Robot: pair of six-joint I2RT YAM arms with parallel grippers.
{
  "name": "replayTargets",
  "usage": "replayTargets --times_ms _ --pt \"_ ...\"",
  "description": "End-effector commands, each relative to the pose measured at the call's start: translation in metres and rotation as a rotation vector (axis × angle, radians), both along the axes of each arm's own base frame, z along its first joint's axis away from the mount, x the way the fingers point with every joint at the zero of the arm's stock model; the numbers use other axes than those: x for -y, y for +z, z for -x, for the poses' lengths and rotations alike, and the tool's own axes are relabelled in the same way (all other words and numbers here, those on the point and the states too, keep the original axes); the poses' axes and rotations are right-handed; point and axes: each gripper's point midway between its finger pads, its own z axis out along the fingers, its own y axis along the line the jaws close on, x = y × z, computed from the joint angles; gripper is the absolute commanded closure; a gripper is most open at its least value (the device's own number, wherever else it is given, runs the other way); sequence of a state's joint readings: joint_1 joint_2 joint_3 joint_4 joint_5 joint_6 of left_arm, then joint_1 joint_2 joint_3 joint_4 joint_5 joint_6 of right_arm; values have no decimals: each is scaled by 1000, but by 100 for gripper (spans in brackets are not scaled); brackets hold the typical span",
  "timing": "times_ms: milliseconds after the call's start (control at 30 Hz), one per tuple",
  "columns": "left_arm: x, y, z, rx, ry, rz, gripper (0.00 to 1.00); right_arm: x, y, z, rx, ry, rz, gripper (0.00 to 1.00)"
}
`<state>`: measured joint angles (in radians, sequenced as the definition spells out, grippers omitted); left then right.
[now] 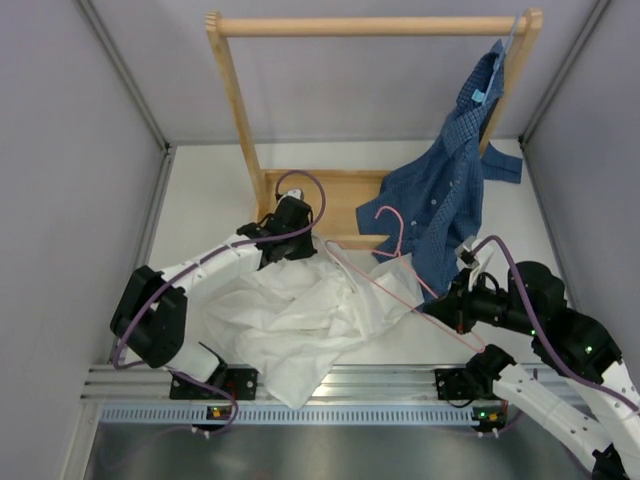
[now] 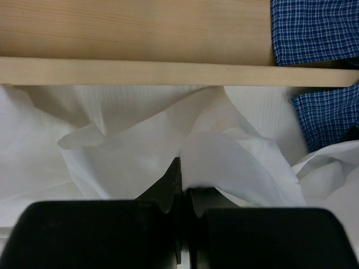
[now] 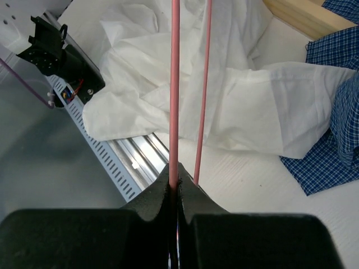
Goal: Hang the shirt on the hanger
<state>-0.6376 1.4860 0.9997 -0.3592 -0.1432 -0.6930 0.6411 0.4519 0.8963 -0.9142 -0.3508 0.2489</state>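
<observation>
The white shirt (image 1: 300, 320) lies crumpled on the table in front of the arms. My left gripper (image 1: 294, 250) sits at its far edge, by the wooden rack's base. In the left wrist view that gripper (image 2: 182, 180) is shut on a fold of the shirt (image 2: 140, 140). The pink wire hanger (image 1: 401, 228) lies slanted across the shirt's right side, its hook toward the rack. My right gripper (image 1: 434, 305) holds its near end. In the right wrist view this gripper (image 3: 175, 182) is shut on one hanger wire (image 3: 174, 84), which runs out over the shirt (image 3: 241, 112).
A wooden rack (image 1: 235, 110) stands at the back, its base beam (image 2: 168, 70) just beyond the left gripper. A dark blue checked shirt (image 1: 450, 190) hangs from the rack's right post and spills onto the table (image 3: 336, 145). Grey walls close in both sides.
</observation>
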Motion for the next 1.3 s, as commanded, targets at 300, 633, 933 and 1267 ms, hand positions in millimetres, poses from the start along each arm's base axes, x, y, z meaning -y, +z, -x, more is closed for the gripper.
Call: replayTargets --times_ms 300,633,933,1267 --pt "41 16 -10 -10 -130 148 100 3 34 -4 53 -47 -59 100" --pt "46 10 -9 -19 -135 171 100 -6 29 0 13 -8 -75 100" --pt "43 25 4 -11 -121 229 100 16 -17 -32 -57 -199 117 100" --pt "72 75 50 67 -260 323 100 -31 13 -47 -5 -42 3 100"
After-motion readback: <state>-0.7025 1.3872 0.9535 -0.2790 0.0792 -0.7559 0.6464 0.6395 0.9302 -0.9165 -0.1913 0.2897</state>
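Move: The left hand keeps its pinch on the white shirt's edge; the hanger's left tip hangs about 3 cm to its right, some 6 cm back and 9 cm above, and the rack's front rail lies roughly 7 cm straight ahead, 9 cm below. For the right hand, still gripping the hanger, that shirt edge is some 21 cm ahead, 24 cm left and 14 cm below, with the blue shirt's hem about 19 cm straight ahead, 20 cm below. Left draws pinched shirt 5 cm right, then back and up; right dips hanger 4 cm forward under cloth. ##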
